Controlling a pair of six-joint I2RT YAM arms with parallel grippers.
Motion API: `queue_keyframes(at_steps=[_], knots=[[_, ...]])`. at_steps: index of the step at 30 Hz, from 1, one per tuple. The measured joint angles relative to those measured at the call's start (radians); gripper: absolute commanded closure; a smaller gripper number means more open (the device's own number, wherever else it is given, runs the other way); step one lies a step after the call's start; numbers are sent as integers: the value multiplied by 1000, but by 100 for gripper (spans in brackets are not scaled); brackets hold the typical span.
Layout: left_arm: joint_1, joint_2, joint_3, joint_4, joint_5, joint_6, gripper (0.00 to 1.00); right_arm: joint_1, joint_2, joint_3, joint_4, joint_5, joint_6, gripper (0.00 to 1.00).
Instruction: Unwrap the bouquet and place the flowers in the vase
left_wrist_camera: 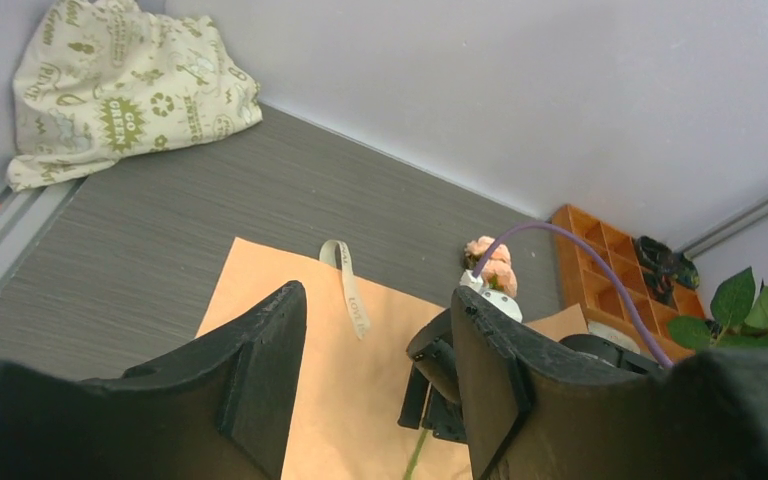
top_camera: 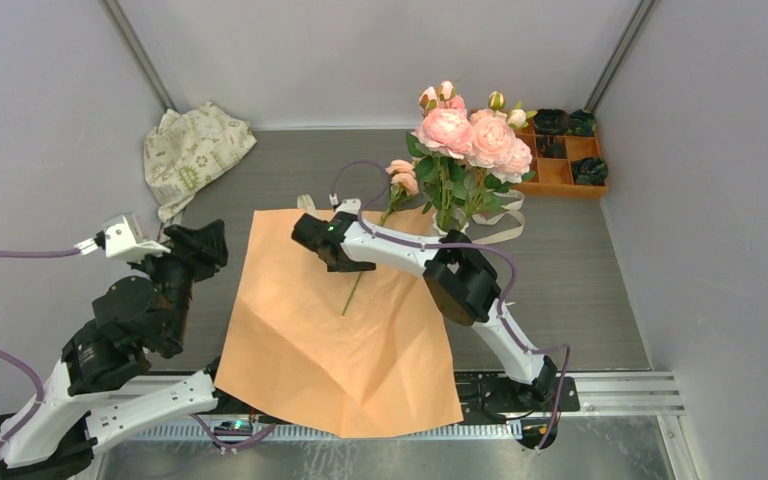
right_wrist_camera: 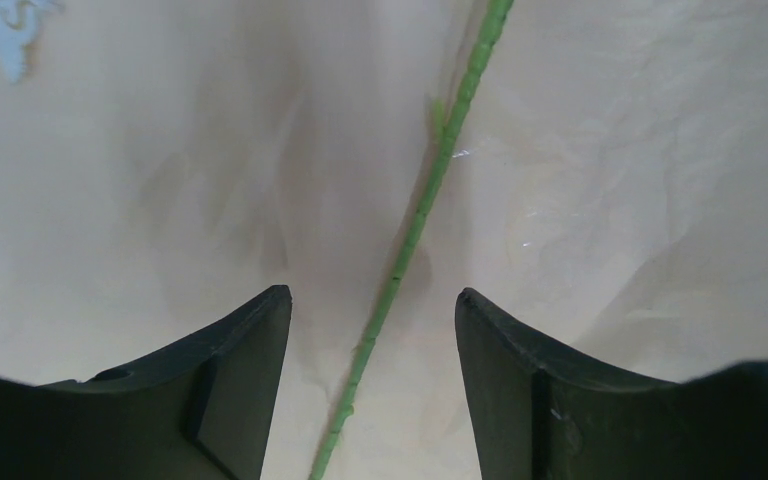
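The bouquet's paper (top_camera: 345,330) lies unfolded and flat, orange side up. One of the flowers lies across it, its thin green stem (top_camera: 354,292) running up to a small pink bloom (top_camera: 401,177). My right gripper (top_camera: 322,240) hovers low over that stem, open. In the right wrist view the stem (right_wrist_camera: 415,225) passes between the fingertips of the right gripper (right_wrist_camera: 372,310), touching neither. Several pink flowers (top_camera: 470,140) stand in the vase (top_camera: 453,224), which is mostly hidden by leaves. My left gripper (top_camera: 205,245) is open and empty at the paper's left edge, seen as the left gripper (left_wrist_camera: 378,300) in its wrist view.
A cream patterned cloth (top_camera: 195,150) is bunched in the far left corner. An orange compartment tray (top_camera: 565,150) sits at the far right. Cream ribbon (top_camera: 505,225) trails beside the vase, and a strip of ribbon (left_wrist_camera: 350,290) lies on the paper's far edge. Walls close in on three sides.
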Motion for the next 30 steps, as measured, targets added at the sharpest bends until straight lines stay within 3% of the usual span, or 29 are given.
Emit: queue_keyframes(at_steps=[6,21,30], knots=[[0,51,-6,1,54,-2,44,-12,-8,-91,40,-8,48,43],[0,-10,-29,4,69,-1,44,-31,-23,-139,183,-87,66,99],[0,10,-40,4,69,-1,44,-11,-21,-124,186,-97,-19,99]])
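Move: Right below the right fingertips, some 3 cm down, the lone rose's stem crosses the orange paper between the open fingers. The rose's blossoms lie about 16 cm ahead and 7 cm to the right. The vase stands roughly 15 cm to the right and about level with the hand, its middle some 7 cm higher; a ribbon end lies about 11 cm ahead and 10 cm left. From the left hand, the stem is around 11 cm ahead, 22 cm right and 36 cm below. Sinking about 2.5 cm onto the paper with a slight swing right, the right hand then shuts its wide-open fingers almost fully and pinches the rose's stem. It drifts some 3 cm back to the left as they close, the wrist rolling its left side up by under 10 degrees, then turning a little counter-clockwise. ##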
